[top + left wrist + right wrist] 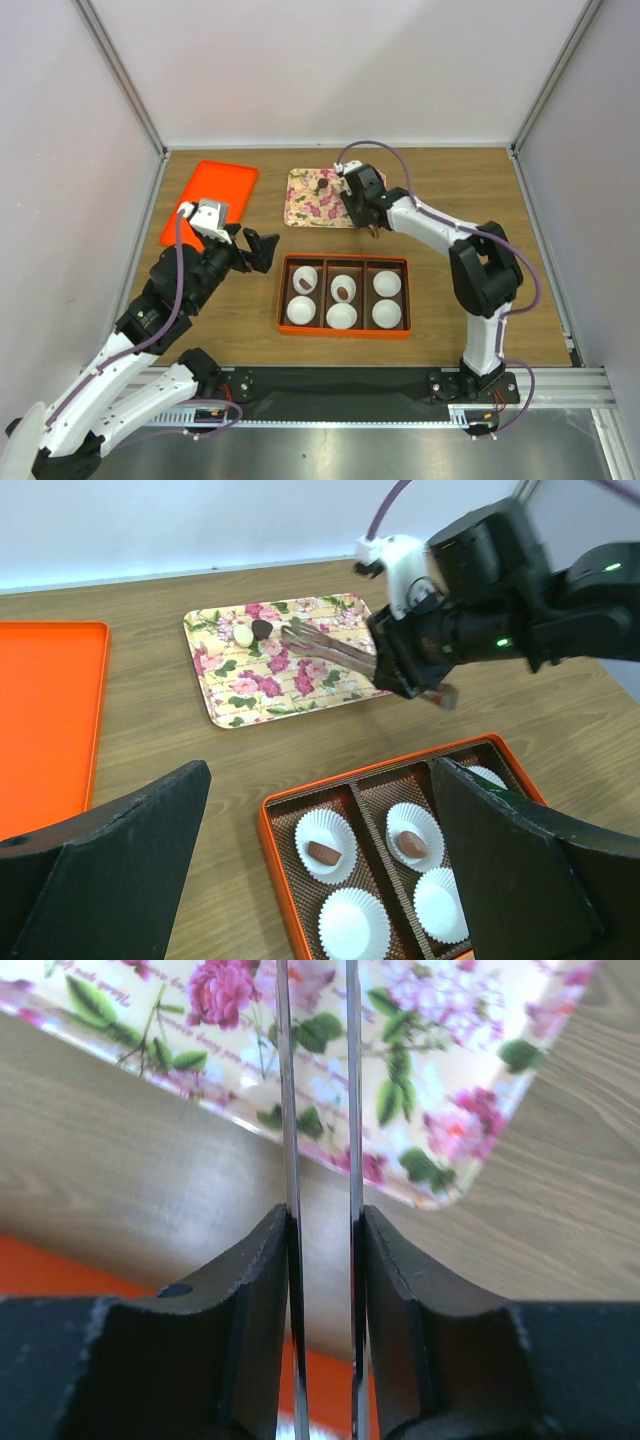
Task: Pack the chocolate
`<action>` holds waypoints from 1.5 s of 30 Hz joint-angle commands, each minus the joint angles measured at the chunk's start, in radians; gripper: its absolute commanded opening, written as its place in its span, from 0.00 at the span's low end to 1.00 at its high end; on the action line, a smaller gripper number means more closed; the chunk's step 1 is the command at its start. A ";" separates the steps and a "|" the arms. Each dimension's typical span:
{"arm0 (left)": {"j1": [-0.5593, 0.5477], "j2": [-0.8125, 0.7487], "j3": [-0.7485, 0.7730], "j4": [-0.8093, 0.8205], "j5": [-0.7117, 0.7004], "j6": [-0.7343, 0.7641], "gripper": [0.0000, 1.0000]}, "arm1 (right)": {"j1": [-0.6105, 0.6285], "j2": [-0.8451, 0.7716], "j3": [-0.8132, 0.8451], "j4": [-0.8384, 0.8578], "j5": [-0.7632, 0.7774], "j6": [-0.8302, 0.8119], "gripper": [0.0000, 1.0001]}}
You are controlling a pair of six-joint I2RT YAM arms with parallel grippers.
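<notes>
A dark chocolate [262,628] and a pale one [244,636] lie on the floral tray [290,692], which is at the back centre [300,205]. The orange box [345,259] holds six white paper cups. Two cups each hold a brown chocolate [323,852] [411,844]. My right gripper [322,1215] is shut on metal tongs [288,1110]. It hovers over the floral tray's near right edge [358,200]. The tong tips [295,630] reach next to the dark chocolate. My left gripper [320,770] [262,250] is open and empty, left of the box.
A flat orange tray [210,200] lies at the back left, behind my left arm. Bare wooden table lies between the floral tray and the box. White walls close in the table on three sides.
</notes>
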 commanded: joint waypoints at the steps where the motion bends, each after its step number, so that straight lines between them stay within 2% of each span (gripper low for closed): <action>1: -0.001 -0.005 0.007 0.030 -0.008 0.015 1.00 | -0.002 -0.173 -0.002 -0.075 0.028 0.009 0.26; 6: -0.003 -0.011 0.007 0.030 0.001 0.010 1.00 | -0.004 -0.349 -0.098 -0.177 0.008 0.070 0.26; 12: -0.001 -0.016 0.007 0.030 0.017 0.002 1.00 | 0.039 -0.572 -0.247 -0.333 0.003 0.226 0.26; 16: -0.003 -0.023 0.007 0.030 0.029 -0.001 1.00 | 0.091 -0.762 -0.355 -0.439 0.002 0.351 0.27; 26: -0.001 -0.029 0.007 0.038 0.078 -0.008 1.00 | 0.266 -1.039 -0.510 -0.659 0.094 0.639 0.27; 30: -0.003 -0.028 0.008 0.041 0.087 -0.008 1.00 | 0.329 -1.101 -0.516 -0.692 0.121 0.714 0.27; 39: -0.003 -0.036 0.005 0.038 0.086 -0.008 1.00 | 0.375 -1.103 -0.523 -0.771 0.141 0.787 0.27; 45: -0.001 -0.033 0.007 0.042 0.092 -0.010 1.00 | 0.389 -1.112 -0.548 -0.729 0.147 0.788 0.30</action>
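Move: The empty back-right cup of the chocolate box lies about 16 cm back and 5 cm right of the right hand, some 9 cm lower. The cup holding a chocolate beside it is 16 cm back and 4 cm left; the empty front-right cup is roughly 23 cm back and 5 cm right. The dark chocolate on the flowered tray is about 11 cm ahead and 8 cm left. From the left hand, the back-right cup is some 5 cm ahead, 24 cm right and 31 cm down. The tongs, still squeezed in the right fingers, come up off the flowered tray and are swept back towards the back-right cup. The hand rises about 10 cm, travels some 30 cm back and 11 cm right, sinks a little and slows beside the box. On the way it turns some 15 degrees clockwise and points more steeply down. ##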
